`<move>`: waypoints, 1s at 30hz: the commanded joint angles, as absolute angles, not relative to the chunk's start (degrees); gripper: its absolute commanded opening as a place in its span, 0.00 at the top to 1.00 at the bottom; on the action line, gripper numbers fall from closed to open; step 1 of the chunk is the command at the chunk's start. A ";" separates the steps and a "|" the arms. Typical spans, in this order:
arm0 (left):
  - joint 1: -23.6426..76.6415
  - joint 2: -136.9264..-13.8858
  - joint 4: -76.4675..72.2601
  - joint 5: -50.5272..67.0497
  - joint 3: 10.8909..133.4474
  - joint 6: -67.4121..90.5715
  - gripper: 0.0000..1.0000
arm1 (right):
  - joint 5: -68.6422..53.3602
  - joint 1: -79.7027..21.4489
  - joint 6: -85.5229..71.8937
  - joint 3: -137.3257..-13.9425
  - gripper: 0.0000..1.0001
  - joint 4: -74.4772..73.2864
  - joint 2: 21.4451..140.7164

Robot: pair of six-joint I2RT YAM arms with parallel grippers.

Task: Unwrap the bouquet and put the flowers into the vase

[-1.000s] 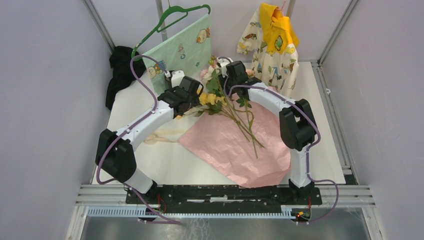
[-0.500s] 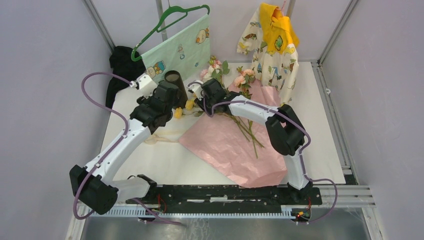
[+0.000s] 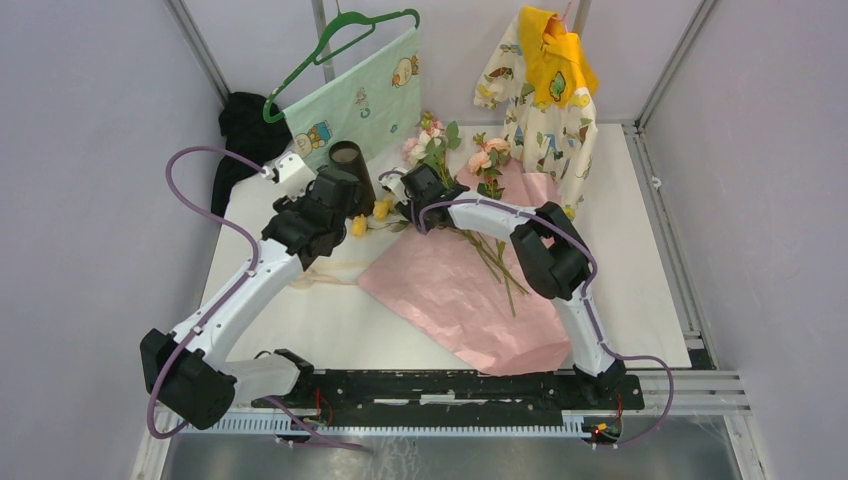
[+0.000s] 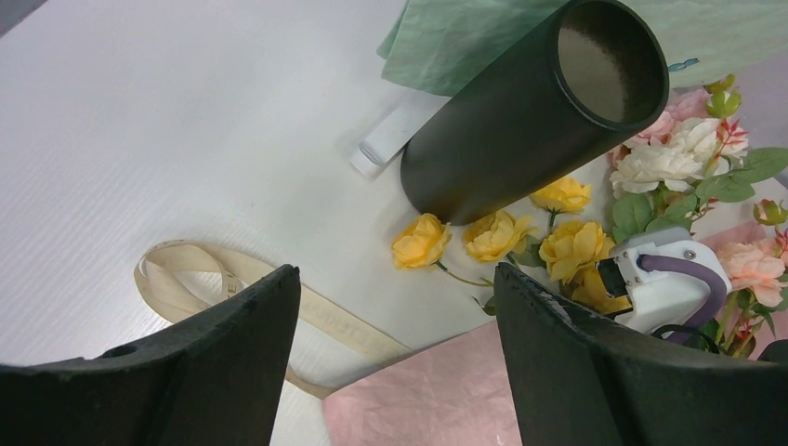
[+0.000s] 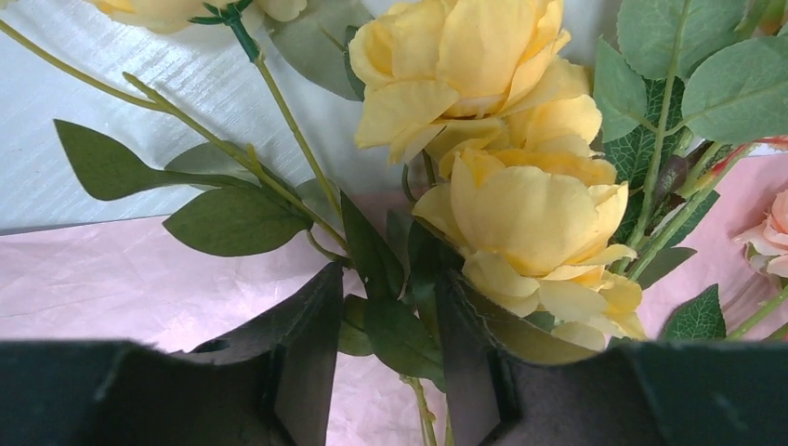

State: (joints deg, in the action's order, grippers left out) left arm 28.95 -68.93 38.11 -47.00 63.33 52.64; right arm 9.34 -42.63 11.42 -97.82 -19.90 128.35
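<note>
The black vase (image 3: 352, 170) stands upright at the back left, its round mouth (image 4: 609, 60) showing. My left gripper (image 3: 338, 200) hovers just in front of it, open (image 4: 398, 274) and empty, above the beige ribbon (image 4: 186, 265) and a corner of the pink paper (image 4: 418, 400). The bouquet lies unwrapped: the flowers (image 3: 495, 255) rest on the spread paper (image 3: 460, 300), yellow roses (image 3: 380, 208) nearest the vase, pink and cream ones (image 3: 420, 140) behind. My right gripper (image 3: 405, 200) is low at the yellow roses (image 5: 520, 186), jaws (image 5: 388, 274) partly open astride leaves and a stem.
A mint cloth on a green hanger (image 3: 365, 95) hangs behind the vase. A yellow-hooded child's garment (image 3: 540, 90) hangs at the back right. A black cloth bundle (image 3: 240, 140) sits in the back left corner. A small white object (image 4: 390, 139) lies by the vase's foot.
My left arm swung out left and its gripper drew back off the yellow roses, uncovering the vase. My right gripper came left and down onto those roses, its jaws a little wider.
</note>
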 commanded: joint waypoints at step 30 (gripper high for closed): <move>28.85 -67.23 11.13 -10.94 57.06 40.96 0.16 | 0.14 -40.06 4.42 -95.28 0.99 -10.65 100.88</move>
State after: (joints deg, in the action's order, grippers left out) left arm 28.95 -66.04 18.98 -20.49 56.55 42.65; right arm 2.48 -40.27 6.81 -96.77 -12.97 102.85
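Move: Right between the right hand's open fingers, perhaps 1 cm below the hand point, lie the stems and leaves of the yellow roses. The vase stands about 10 cm to its left and 3 cm farther out, the peach roses some 16 cm ahead and 15 cm right, the white and pink flowers about 20 cm ahead and 2 cm right. From the left hand, those yellow stems lie about 10 cm ahead, 19 cm right and 20 cm down. Closing its half-open fingers fully, the right hand pinches the yellow rose stems, then lifts them quickly almost straight up, about 25 cm, its left side rolling up and its fingertips tilting up on the way. The left hand, still wide open and empty, swings some 9 cm right towards the rising bunch, turning about 25 degrees clockwise. ##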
